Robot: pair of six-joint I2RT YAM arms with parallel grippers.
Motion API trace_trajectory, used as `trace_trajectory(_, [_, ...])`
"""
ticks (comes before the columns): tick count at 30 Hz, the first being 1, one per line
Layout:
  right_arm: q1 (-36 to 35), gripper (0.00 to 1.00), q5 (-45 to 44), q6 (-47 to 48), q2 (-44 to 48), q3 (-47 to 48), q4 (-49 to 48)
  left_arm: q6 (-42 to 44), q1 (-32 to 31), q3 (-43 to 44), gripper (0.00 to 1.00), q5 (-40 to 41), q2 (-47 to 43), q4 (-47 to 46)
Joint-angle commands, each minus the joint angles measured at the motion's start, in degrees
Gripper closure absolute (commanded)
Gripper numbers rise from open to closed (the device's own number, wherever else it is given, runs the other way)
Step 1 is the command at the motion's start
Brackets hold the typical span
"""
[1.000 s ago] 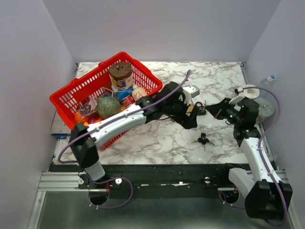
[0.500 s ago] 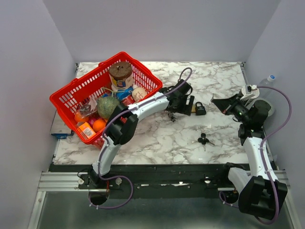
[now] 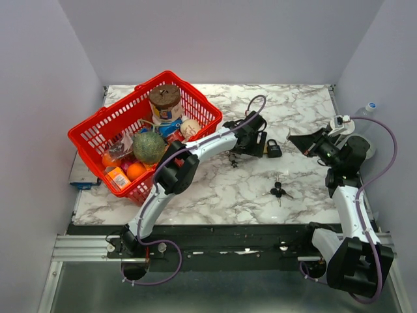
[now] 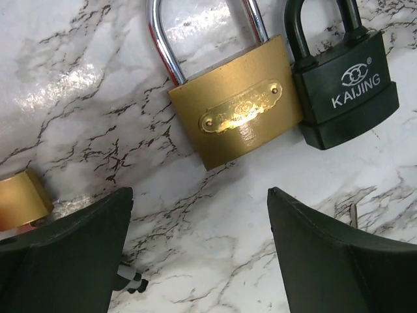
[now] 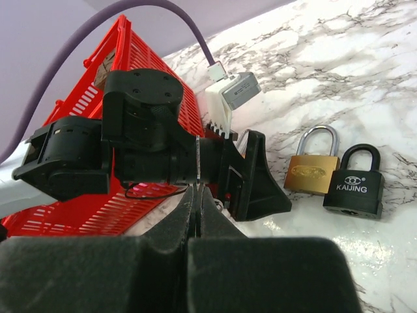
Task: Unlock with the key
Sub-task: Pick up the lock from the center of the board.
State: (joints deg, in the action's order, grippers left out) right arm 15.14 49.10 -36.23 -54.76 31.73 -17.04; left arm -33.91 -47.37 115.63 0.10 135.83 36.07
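Note:
Two padlocks lie side by side on the marble: a brass padlock (image 4: pixel 238 120) and a black padlock (image 4: pixel 345 81) marked KAIJING, both with shackles closed. My left gripper (image 4: pixel 199 195) hovers just short of the brass one, open, nothing between its fingers (image 4: pixel 332 261). From above, the left gripper (image 3: pixel 258 143) is right beside the black padlock (image 3: pixel 274 150). A bunch of black-headed keys (image 3: pixel 279 190) lies alone nearer the front. My right gripper (image 3: pixel 293 139) hangs right of the padlocks, shut on a thin metal key; in its own view the right gripper (image 5: pixel 197 192) faces the left gripper.
A red basket (image 3: pixel 91 127) full of groceries stands at the left, close to the left arm. A small brass piece (image 4: pixel 19 199) lies at the left edge of the left wrist view. A clear container (image 3: pixel 365 147) sits at the right table edge.
The left arm has dropped low and stretched out, its gripper settling just left of the padlocks. The right arm has barely moved and stays shut.

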Motion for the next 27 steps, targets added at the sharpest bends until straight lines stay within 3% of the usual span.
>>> trace_trajectory(1, [0.51,0.99,2.05,-0.77,-0.7,-0.96,-2.82,-0.45,-0.17,2.84,0.09,3.15,3.03,0.66])
trace_trajectory(9, [0.51,0.99,2.84,-2.18,-1.84,-1.49,-5.29,-0.37,-1.93,10.92,0.09,8.25,9.36,5.93])
trace_trajectory(27, [0.6,0.99,5.3,-4.99,-3.6,-2.46,-9.94,-4.41,-5.36,18.58,0.08,13.43,16.84,3.39])
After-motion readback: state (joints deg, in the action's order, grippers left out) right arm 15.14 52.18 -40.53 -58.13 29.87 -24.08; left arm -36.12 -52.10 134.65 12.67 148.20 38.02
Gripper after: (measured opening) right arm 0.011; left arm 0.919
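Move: The gold lock in the middle lies about 4 cm ahead of the left hand's open fingers, 3 cm to their right and some 3 cm below. The black lock stands right beside it, about 5 cm farther right and level with it; the small gold lock is roughly 2 cm ahead of the hand and 7 cm to its left. From the idle right hand the gold lock is about 11 cm ahead, 2 cm left and 23 cm down. The left hand, already low over the table with its fingers wide open, slides forward a couple of centimetres and then mostly to the right, about 5 cm in all, to bring the gold lock's body between its fingers, staying almost level. As it goes the wrist tilts some 10 degrees so that the fingertips swing forward, and the fingers stay open, the right one ending at the seam between the gold and black locks, against the black lock's side. ##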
